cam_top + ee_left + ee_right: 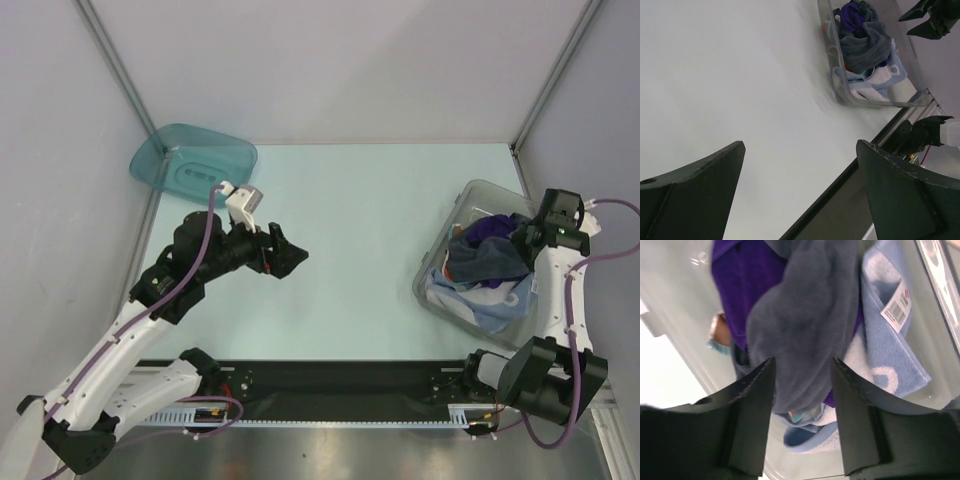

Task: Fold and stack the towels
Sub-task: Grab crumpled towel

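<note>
Several towels lie heaped in a clear plastic bin (pixel 470 192) at the table's right. A dark grey-blue towel (pixel 490 258) is on top, with a deep purple one (pixel 490 228) behind it and a light blue one (pixel 492 312) underneath. My right gripper (pixel 520 238) hangs over the bin's far right side. In the right wrist view its jaws (pixel 803 362) stand apart on either side of a hump of the grey towel (pixel 800 315), and the purple towel (pixel 740 275) and light blue towel (pixel 885 340) lie beside it. My left gripper (pixel 292 258) is wide open over the bare table, holding nothing (pixel 801 145).
A teal plastic tray (pixel 195 160) sits at the far left corner of the table. The enclosure's walls close in the left, back and right. A black rail (pixel 340 380) runs along the near edge between the arm bases. The bin (pixel 837 95) shows in the left wrist view too.
</note>
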Robot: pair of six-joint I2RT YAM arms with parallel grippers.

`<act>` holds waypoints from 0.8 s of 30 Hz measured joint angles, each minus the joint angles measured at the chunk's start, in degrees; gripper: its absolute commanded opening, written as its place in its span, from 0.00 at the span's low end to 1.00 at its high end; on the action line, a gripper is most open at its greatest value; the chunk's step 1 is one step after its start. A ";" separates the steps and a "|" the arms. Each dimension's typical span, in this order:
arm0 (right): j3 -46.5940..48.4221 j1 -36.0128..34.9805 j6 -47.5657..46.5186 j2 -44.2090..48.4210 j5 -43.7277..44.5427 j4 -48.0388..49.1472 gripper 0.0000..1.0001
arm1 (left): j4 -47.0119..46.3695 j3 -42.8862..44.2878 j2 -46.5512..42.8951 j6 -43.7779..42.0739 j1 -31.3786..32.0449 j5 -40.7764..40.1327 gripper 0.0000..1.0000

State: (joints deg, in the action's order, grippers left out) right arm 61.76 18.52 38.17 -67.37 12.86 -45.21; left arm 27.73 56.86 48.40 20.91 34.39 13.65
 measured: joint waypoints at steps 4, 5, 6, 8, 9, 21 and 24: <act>-2.89 1.97 -0.11 -0.17 -3.21 0.96 0.50 | 0.20 -1.07 -0.74 -0.42 0.00 -0.59 1.00; -2.93 1.95 -0.11 -0.39 -3.87 1.03 0.50 | 0.26 -1.16 -0.74 -0.46 0.00 -0.74 1.00; -2.97 1.92 -0.09 -0.72 -5.29 1.57 0.50 | 0.28 -1.27 -0.72 -0.48 0.00 -1.05 1.00; -3.67 1.92 0.02 -1.05 -7.28 3.43 0.50 | 0.33 -1.55 -0.72 -0.50 0.00 -1.49 1.00; -4.37 1.92 0.07 -1.09 -8.24 4.31 0.48 | 0.35 -1.68 -0.72 -0.52 0.00 -1.55 1.00; -8.20 1.70 0.83 -3.15 -12.85 8.68 0.23 | 0.72 -3.08 -0.28 -1.49 0.00 -3.04 1.00; -8.35 1.68 0.87 -3.50 -13.46 9.57 0.17 | 0.72 -3.08 -0.28 -1.46 0.00 -3.06 1.00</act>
State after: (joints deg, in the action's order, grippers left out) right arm 53.41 20.21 39.05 -70.87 -0.60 -35.64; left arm 28.45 53.78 48.12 19.44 34.39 10.59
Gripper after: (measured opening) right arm 0.192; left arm 0.996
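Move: The crumpled grey towel lies in the bin about 6 cm below the right hand, its middle some 2 cm ahead and 2 cm to the left. The purple towel is about 6 cm farther out than the grey one, the light-blue towel some 10 cm nearer the robot, and the bin's left wall about 11 cm to the grey towel's left. From the left hand, the grey towel is roughly 43 cm to the right, 3 cm ahead and well below. The right fingertips come down onto the grey towel and begin to pinch it: the half-open hand sinks about 5 cm while going some 3 cm left, its left side rolling up by about 10 degrees. It then stops sinking and edges slightly forward as the fingers close most of the way. The empty left hand, still wide open, sinks about 2.5 cm over the table. ##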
